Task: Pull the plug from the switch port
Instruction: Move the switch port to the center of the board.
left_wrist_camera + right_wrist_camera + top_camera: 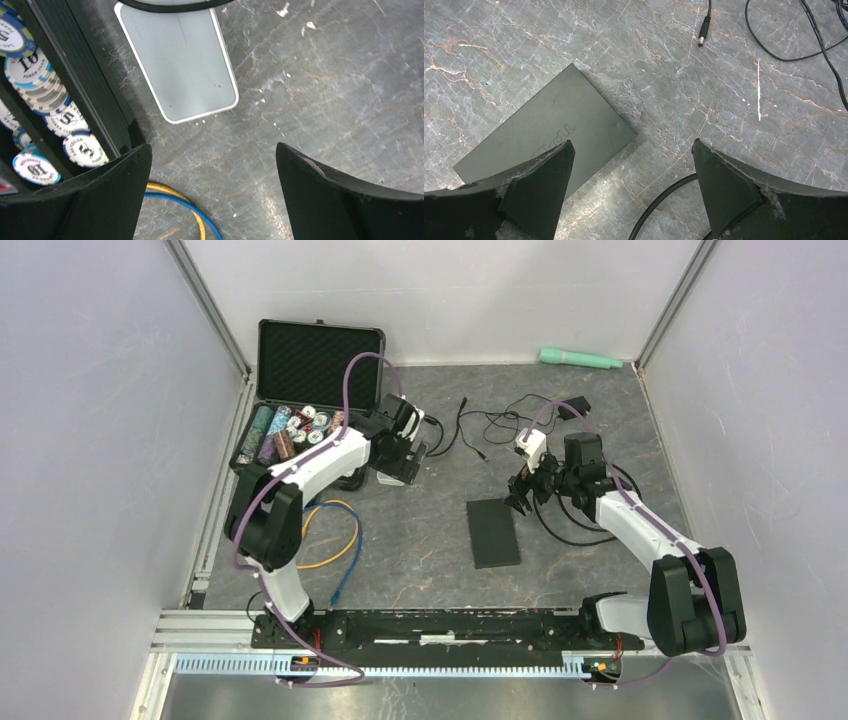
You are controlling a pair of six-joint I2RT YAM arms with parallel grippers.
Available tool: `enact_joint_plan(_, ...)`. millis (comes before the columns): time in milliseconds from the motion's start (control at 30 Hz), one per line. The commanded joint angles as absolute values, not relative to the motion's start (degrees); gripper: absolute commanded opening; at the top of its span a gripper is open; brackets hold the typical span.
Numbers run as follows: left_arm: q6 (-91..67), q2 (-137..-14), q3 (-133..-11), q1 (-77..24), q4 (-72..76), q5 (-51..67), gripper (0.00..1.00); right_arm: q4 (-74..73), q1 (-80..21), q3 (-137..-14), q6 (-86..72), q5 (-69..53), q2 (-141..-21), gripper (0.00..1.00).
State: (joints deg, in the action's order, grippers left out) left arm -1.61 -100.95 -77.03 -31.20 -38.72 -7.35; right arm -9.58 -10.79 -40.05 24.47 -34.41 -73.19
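The switch (493,532) is a flat black box lying mid-table; in the right wrist view the switch (549,125) shows raised lettering on its top, and its ports are hidden. My right gripper (522,495) (632,141) hangs open just right of its far end, over a black cable (659,200). A flat white box (180,60) (392,476) lies under my left gripper (405,455) (212,145), which is open with only table and cables between its fingers. Blue and yellow cables (200,215) (335,535) loop beside it; the blue cable's plug (338,593) lies loose on the table.
An open black case (300,390) with poker chips (50,100) stands at the back left, close to my left fingers. Thin black wires with a barrel plug (703,39) and an adapter (573,410) lie at the back right. A green flashlight (580,359) rests against the rear wall.
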Motion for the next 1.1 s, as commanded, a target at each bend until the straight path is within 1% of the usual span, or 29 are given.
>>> enact_joint_plan(0,-6.7,-106.2,-82.5,-29.3,-41.8,-5.5,1.0,-6.7,-11.1,-39.4,24.4,-33.8,-71.7,0.96)
enact_joint_plan(300,-12.3,-114.4,-87.9,-27.4,-43.5,-2.6,1.0,-6.9,-11.1,-38.9,24.7,-34.2,-71.8,0.96)
enact_joint_plan(500,-14.0,-117.4,-89.2,-25.8,-43.3,-2.0,1.0,-7.1,-11.0,-38.7,24.8,-34.0,-71.8,0.96)
enact_joint_plan(600,-14.5,-118.0,-88.3,-24.4,-41.9,-0.9,0.97,-7.1,-11.1,-38.6,24.9,-34.1,-72.0,0.96)
enact_joint_plan(667,-14.6,-118.6,-88.2,-24.0,-41.6,-0.3,0.93,-7.1,-11.0,-38.7,25.0,-34.2,-72.0,0.96)
enact_joint_plan(833,-15.0,-118.1,-85.9,-24.0,-40.7,2.8,0.8,-7.1,-11.1,-38.6,24.9,-34.1,-72.1,0.96)
enact_joint_plan(933,-17.0,-115.4,-80.2,-24.1,-38.7,4.4,0.72,-7.1,-11.1,-38.7,24.8,-33.8,-72.1,0.96)
enact_joint_plan(1000,-18.6,-112.6,-75.2,-24.7,-37.2,4.6,0.68,-7.0,-11.1,-38.6,24.7,-33.5,-72.2,0.96)
enact_joint_plan(1033,-19.6,-110.5,-71.9,-25.0,-35.7,5.2,0.61,-6.9,-11.1,-38.6,24.9,-33.3,-72.2,0.96)
enact_joint_plan(1067,-20.9,-108.4,-68.4,-25.5,-33.9,6.1,0.51,-6.8,-11.1,-38.5,25.0,-33.0,-72.3,0.96)
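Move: The white switch port lies about 5 cm ahead of the left hand, 2 cm to its left and 8 cm below. From the left hand, the chip case's middle is some 10 cm ahead and 24 cm left; a black cable loop is 13 cm ahead and 6 cm right; the blue and yellow cables are roughly 10 cm back and 16 cm left. From the right hand the switch port is about 8 cm ahead and 28 cm left. Left hand sinks about 7 cm, easing forward, turns 15 degrees counter-clockwise, pinches the switch port's sides, then starts back. ##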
